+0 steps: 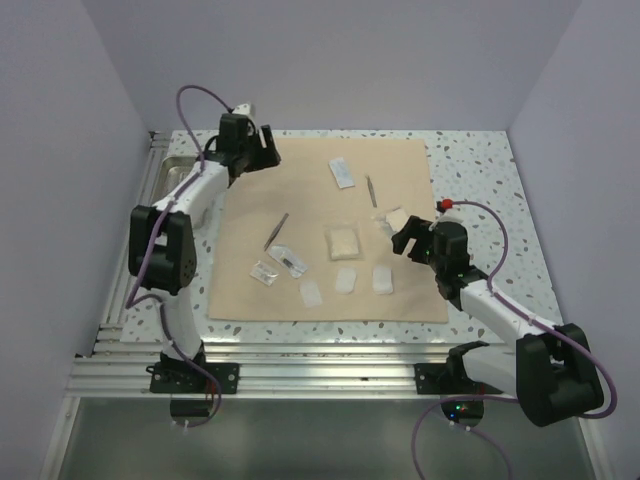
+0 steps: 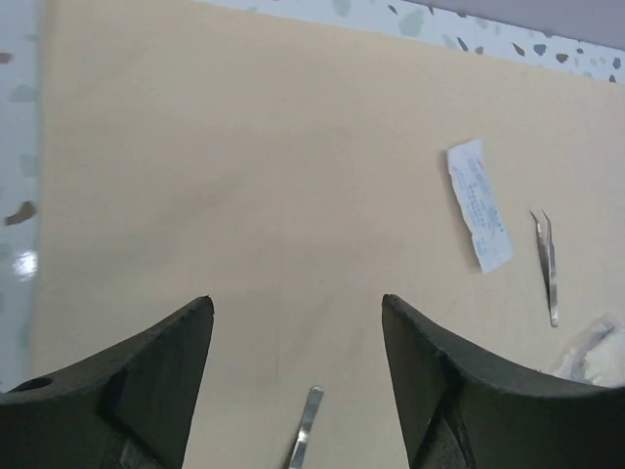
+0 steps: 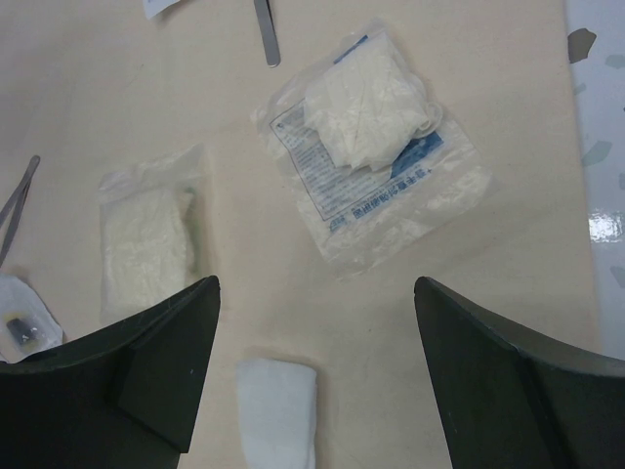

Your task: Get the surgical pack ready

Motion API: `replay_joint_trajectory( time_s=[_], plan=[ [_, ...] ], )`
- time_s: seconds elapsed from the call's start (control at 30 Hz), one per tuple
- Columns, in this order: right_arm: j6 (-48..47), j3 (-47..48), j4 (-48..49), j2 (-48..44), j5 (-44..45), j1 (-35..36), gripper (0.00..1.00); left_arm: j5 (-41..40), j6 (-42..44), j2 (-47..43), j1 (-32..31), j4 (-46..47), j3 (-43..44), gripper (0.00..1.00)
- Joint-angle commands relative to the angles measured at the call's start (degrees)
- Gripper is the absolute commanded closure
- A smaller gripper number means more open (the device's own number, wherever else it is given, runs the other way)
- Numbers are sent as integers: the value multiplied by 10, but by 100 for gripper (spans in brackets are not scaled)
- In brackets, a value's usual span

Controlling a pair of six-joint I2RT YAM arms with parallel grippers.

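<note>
The surgical pack's tan cloth (image 1: 400,170) lies spread flat as a square sheet on the speckled table. Loose items lie on it: a white paper packet (image 1: 342,173), tweezers (image 1: 371,190), a steel instrument (image 1: 276,230), a gauze packet (image 1: 343,243), a clear glove packet (image 3: 371,127) and white gauze rolls (image 1: 346,280). My left gripper (image 2: 295,298) hangs open over the cloth's far left corner (image 2: 244,176), nothing between its fingers. My right gripper (image 3: 316,281) is open above the cloth's right side, a white roll (image 3: 278,405) just below its gap.
A steel tray (image 1: 172,170) sits off the cloth at the far left, partly behind the left arm. Two small clear packets (image 1: 288,258) lie near the cloth's left front. Walls close in the table on three sides.
</note>
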Motion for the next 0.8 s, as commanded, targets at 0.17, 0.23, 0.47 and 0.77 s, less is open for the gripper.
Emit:
replay_joint_trajectory(
  time_s=[0.17,0.23,0.47,0.77],
  plan=[
    [2,21,17,18,3,3,16,65,-93,152,-86,50,100,27],
    [-1,40,3,25,3,4,16,84,-137,164,-95,111,80,27],
    [-1,79,-20,22,11,4,18,100,-265,210,-116,273,60,28],
    [-3,133,-46,42,22,4,18,42,-339,264,-136,277,96,31]
  ],
)
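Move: The paper packet lies about 25 cm to the left hand's right, some 9 cm farther out and 15 cm below it. The right-hand tweezers lie roughly 9 cm to the right of the packet and 6 cm nearer; the left-hand tweezers are about 6 cm right of the left hand and 9 cm back. From the right hand the packet is around 26 cm ahead, 15 cm left and 9 cm down, with the gauze pack about 10 cm straight ahead. Towards the paper packet comes the empty left hand, away from the tray: about 19 cm to the right while sinking some 10 cm, most of that drop early on, its fingers staying wide open. It rolls about 30 degrees, left side down. The right hand, still open, starts late, rising nearly 5 cm and reaching a little under 4 cm forward. ##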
